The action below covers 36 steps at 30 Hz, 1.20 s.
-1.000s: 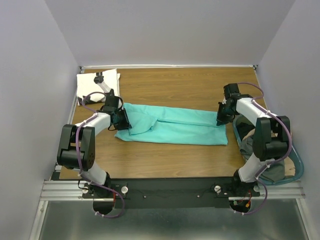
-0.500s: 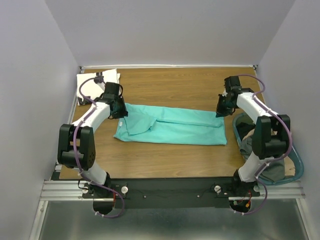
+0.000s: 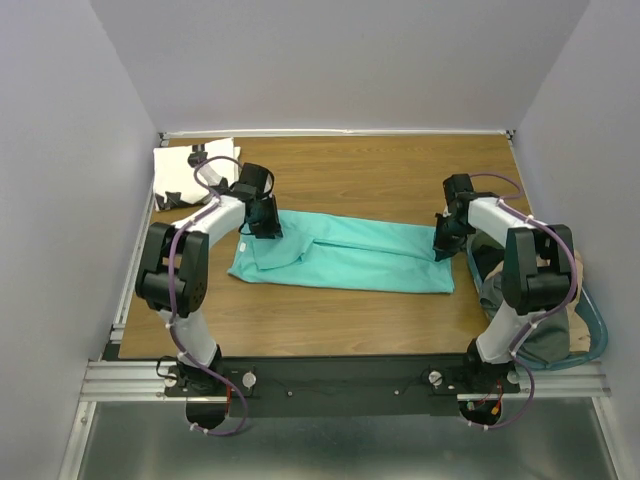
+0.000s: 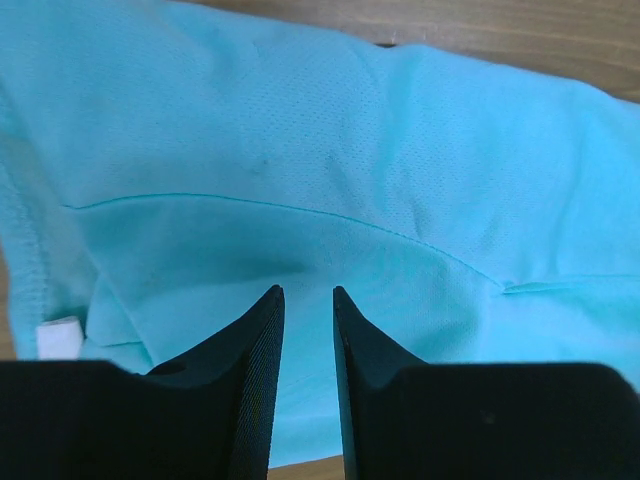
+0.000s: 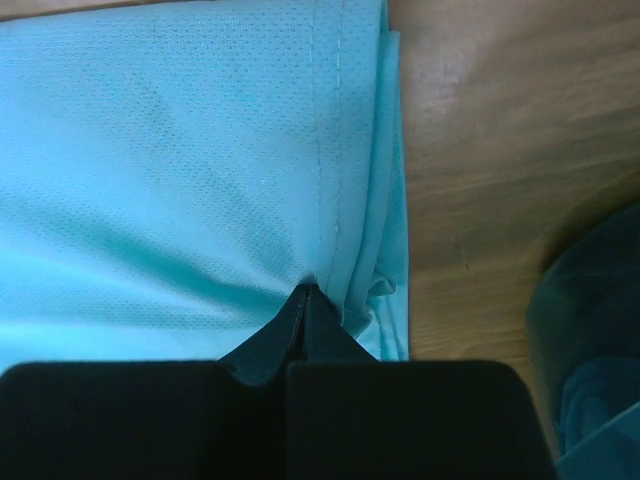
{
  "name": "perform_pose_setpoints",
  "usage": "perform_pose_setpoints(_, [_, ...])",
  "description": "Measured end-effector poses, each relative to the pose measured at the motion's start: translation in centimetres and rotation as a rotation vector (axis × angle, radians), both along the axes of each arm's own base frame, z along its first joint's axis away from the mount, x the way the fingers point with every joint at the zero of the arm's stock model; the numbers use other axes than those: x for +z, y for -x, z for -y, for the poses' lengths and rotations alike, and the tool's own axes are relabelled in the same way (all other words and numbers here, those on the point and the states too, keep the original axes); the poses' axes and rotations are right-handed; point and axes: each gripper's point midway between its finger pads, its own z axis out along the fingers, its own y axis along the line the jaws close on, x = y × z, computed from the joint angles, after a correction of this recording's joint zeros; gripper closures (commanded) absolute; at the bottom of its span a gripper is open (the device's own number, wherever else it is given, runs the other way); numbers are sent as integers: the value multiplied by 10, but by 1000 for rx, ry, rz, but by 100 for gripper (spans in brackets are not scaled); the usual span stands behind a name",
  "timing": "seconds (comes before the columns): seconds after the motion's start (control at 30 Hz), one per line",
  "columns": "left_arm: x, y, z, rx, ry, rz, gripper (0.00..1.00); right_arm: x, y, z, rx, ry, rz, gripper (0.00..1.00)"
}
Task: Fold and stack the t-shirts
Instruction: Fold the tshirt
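Observation:
The turquoise t-shirt [image 3: 345, 255] lies folded into a long strip across the middle of the table. Its white neck label [image 4: 58, 337] shows at the lower left of the left wrist view. My left gripper [image 3: 266, 224] hovers over the strip's left part, and in its wrist view the left gripper [image 4: 308, 292] is open by a narrow gap with nothing between its fingers. At the strip's right end, my right gripper [image 3: 443, 246] is shut. In its own view the right gripper [image 5: 305, 292] has the hem puckering at its tips. The white t-shirt [image 3: 185, 172] with black marks lies at the back left corner.
A blue-rimmed basket [image 3: 590, 318] holding grey and dark clothes stands on the table's right end, close to the right arm; its rim [image 5: 585, 300] shows in the right wrist view. Grey walls close in the left, back and right sides.
My left gripper moved from the shirt's left edge to the right, over the cloth. My right gripper barely moved, ending slightly lower at the right hem, and stayed shut.

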Motion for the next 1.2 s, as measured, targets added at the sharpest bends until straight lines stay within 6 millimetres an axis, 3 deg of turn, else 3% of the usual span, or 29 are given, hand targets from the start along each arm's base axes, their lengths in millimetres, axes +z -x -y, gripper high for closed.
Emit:
perform_pose_setpoints(0.27, [-30,-13,17,-40,7,-74,66,-5,11,3,-14,14,-18,100])
perform_pose_setpoints(0.53, [-27,-68,38,-105,-4,-7,67,-5,27,-1,-26,6,-29,100])
perform_pose_setpoints(0.87, [-24,-127,79,-213,-22,92,68,-7,66,-35,59,-81,-82,100])
perform_pose_setpoints(1.07, [-21,-132,102,-269,-25,109,68,-5,90,-55,131,-108,-122,100])
perform_pose_setpoints(1.2, [-19,-128,108,-283,-18,104,67,3,96,-59,151,-112,-125,99])
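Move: The t-shirt lies folded in a long strip between my hands, its left part some 4 cm beneath my left fingers. Its middle is about 21 cm right and 5 cm back of my left hand; the white stack is roughly 21 cm ahead and 21 cm left. My right fingertips are already on the right end, with the middle about 28 cm left and 2 cm ahead. The basket's middle sits some 29 cm right and 15 cm back. I set my part-open left fingers down on the t-shirt's left part, about 3 cm lower, then drag it some 13 cm forward and 11 cm to my right, the wrist turning about 15 degrees clockwise. Meanwhile my shut right fingertips keep pressing on the other end and draw it roughly 10 cm back, then also leftward about 6 cm. ##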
